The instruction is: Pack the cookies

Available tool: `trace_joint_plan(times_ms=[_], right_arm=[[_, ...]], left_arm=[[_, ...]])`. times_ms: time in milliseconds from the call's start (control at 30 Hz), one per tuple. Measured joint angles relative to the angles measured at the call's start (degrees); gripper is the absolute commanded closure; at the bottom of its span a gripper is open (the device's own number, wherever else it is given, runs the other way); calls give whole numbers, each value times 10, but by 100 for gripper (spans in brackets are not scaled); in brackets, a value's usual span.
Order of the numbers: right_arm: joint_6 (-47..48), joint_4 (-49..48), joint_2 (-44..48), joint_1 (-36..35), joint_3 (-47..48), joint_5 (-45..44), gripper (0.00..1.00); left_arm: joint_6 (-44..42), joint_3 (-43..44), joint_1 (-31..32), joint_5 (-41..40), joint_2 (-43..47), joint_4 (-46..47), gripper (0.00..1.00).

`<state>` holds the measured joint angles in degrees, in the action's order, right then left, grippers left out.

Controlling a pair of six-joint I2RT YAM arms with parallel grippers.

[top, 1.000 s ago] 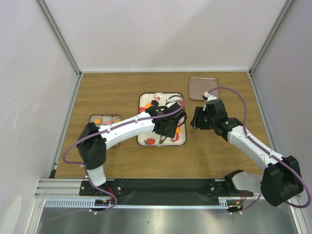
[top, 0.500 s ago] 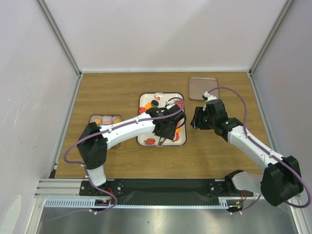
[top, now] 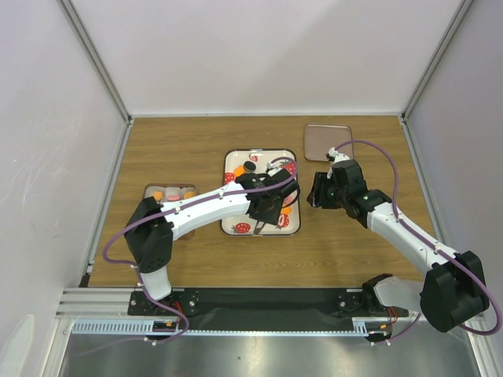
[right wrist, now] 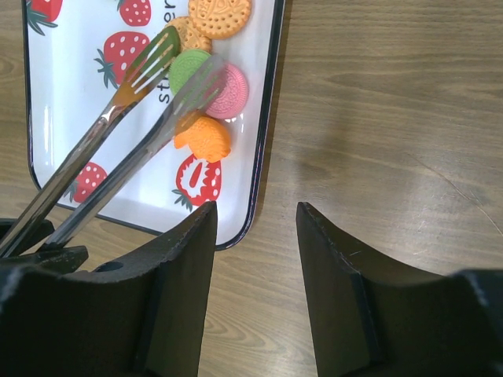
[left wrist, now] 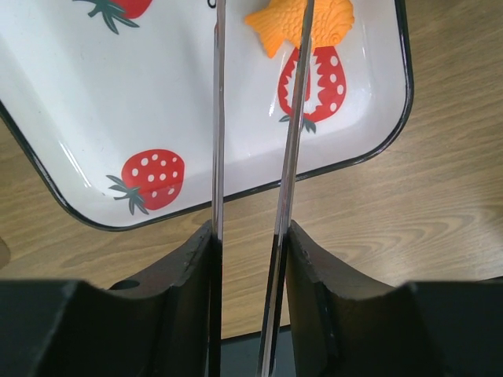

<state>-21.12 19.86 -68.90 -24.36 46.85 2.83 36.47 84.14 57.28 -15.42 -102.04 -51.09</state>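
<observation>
My left gripper [left wrist: 250, 259] is shut on a pair of metal tongs [left wrist: 218, 118] that reach out over the strawberry-print tray [top: 236, 214]. In the right wrist view the tongs [right wrist: 118, 149] end in fork-like tips on either side of a green cookie [right wrist: 185, 67]. Next to it are a pink cookie [right wrist: 234, 93] and an orange fish-shaped cookie [right wrist: 204, 140]. Round orange cookies [right wrist: 220, 14] lie further up the tray. My right gripper [right wrist: 255, 228] stands open and empty over bare wood, just right of the tray's edge [right wrist: 261, 149].
A small clear container [top: 169, 192] holding a few cookies sits left of the tray. A flat lid [top: 328, 142] lies at the back right. White walls close in the table on three sides.
The tongs' blades have drawn closer together in the left gripper. Both arms have hardly moved.
</observation>
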Motion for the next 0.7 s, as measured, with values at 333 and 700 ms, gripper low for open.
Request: trace_joint_plan(times_ms=[333, 700], right_arm=[[0, 0, 0, 0, 0, 0, 49], [0, 0, 0, -6, 0, 7, 49]], left_arm=[[-5, 9, -3, -28, 45, -39, 60], [43, -133, -60, -46, 299, -98, 60]])
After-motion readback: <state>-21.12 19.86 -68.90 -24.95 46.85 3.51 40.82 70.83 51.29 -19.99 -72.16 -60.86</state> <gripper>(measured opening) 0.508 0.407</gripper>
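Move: The cookie box I am packing lies some 27 cm to the left of my left hand, about 6 cm farther out and 10 cm below it. My tongs, already in that hand, reach out to a green cookie on the tray about 11 cm ahead, 6 cm right and 9 cm down. The pink cookie sits 2 cm right of it, the orange fish about 3 cm nearer me. From my right hand the box is some 43 cm left, level fore and aft. Keeping the tongs closed on the green cookie, I first raise my left hand almost straight up off the tray, then swing it left towards the box with growing speed: about 12 cm left and 8 cm up in all, drawing back some 3 cm. My wrist turns about 10 degrees counter-clockwise as it goes, fingers still gripping the tongs. ##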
